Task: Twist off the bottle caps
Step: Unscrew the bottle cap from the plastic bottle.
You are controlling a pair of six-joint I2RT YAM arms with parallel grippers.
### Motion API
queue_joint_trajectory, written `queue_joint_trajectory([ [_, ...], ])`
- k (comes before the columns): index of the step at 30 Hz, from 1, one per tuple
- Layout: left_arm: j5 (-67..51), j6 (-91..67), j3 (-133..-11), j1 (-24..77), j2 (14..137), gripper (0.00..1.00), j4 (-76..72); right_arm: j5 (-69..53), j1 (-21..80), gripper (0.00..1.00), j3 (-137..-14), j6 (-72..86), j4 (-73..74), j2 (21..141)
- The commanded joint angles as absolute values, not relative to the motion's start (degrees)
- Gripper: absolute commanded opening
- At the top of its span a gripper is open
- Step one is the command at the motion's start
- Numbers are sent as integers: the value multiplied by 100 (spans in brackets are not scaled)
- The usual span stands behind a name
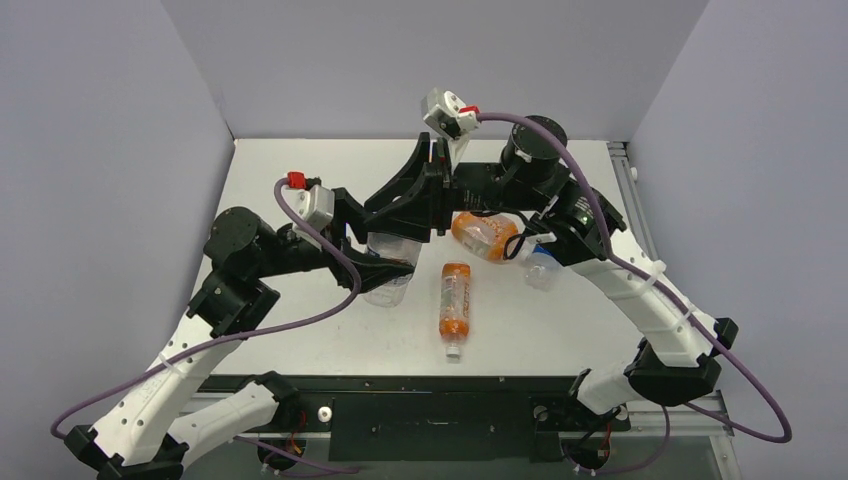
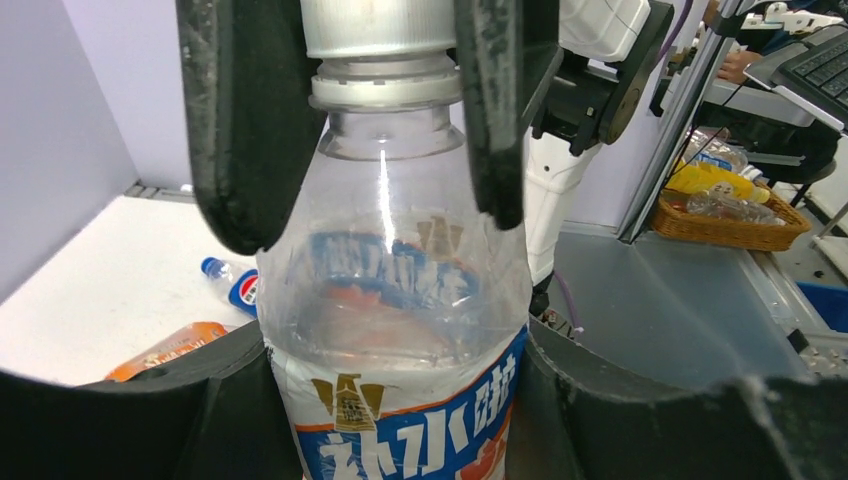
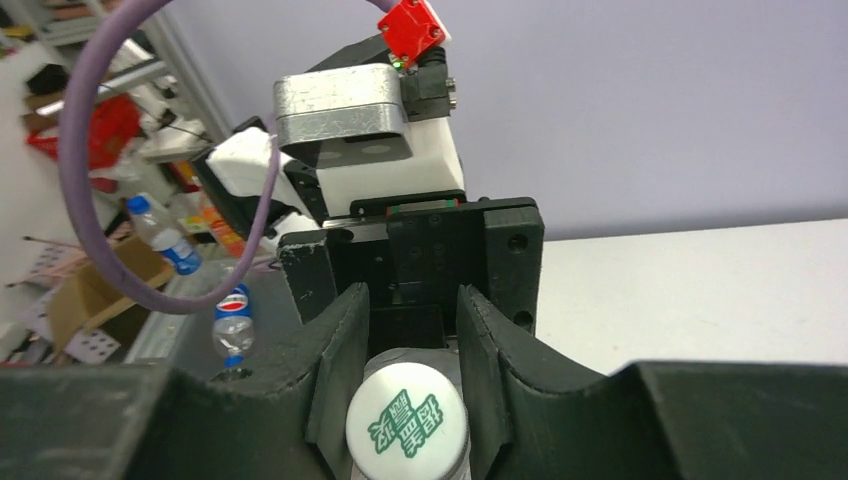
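Note:
My left gripper [image 1: 388, 262] [image 2: 395, 400] is shut on the body of an upright clear bottle [image 1: 390, 278] [image 2: 395, 300] with a blue-and-white label. The bottle's white cap [image 2: 378, 25] [image 3: 407, 425] carries a green mark on top. My right gripper [image 1: 405, 228] [image 3: 407, 400] reaches over from the right and is shut on this cap, one finger [image 2: 245, 120] on each side. In the top view the cap is hidden under the right gripper.
A wide orange bottle [image 1: 485, 235] [image 2: 165, 350] lies right of the grippers. A slim orange bottle [image 1: 455, 300] with a white cap [image 1: 453, 350] lies in front. A clear Pepsi bottle [image 1: 540, 268] [image 2: 240, 288] with a blue cap lies under the right arm.

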State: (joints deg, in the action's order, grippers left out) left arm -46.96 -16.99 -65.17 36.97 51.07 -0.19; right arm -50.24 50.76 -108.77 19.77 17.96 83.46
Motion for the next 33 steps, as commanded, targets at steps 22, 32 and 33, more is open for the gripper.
queue_joint_trajectory([
  [22, -4816, -1079, -6501, 3630, 4860, 0, 138, -1680, 5887, 81, -11543, 384, 2732, 7883],
  [32, -3423, -545, -6360, 3612, 4802, 0, 88, 214, 6429, 83, -11434, 976, 2812, 7799],
  [33, -3338, -514, -6361, 3612, 4800, 0, 88, 377, 6446, 83, -11533, 1055, 2916, 7887],
])
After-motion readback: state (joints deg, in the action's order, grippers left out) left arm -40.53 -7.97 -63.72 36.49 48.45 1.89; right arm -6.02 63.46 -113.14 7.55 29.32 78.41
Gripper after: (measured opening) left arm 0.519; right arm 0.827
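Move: The white cap sits right between the closed right fingertips. On the table some 46 cm below that hand, the slim orange bottle lies about 2 cm farther out and 10 cm to its right, the fat orange bottle about 19 cm ahead and 17 cm right, the blue-label bottle roughly 11 cm ahead and 29 cm right. From the left hand, which holds the bottle upright round its label, the cap is about 9 cm straight above. Turning clockwise a little over 10 degrees with its fingers still shut on the cap, the right hand pauses, then opens wide. It comes free forward, up and slightly to the right, about 5 cm, still turning clockwise to some 30 degrees in all. The left hand keeps its grip round the bottle, ending with a forward drift of about 2 cm and a slight counter-clockwise turn. ##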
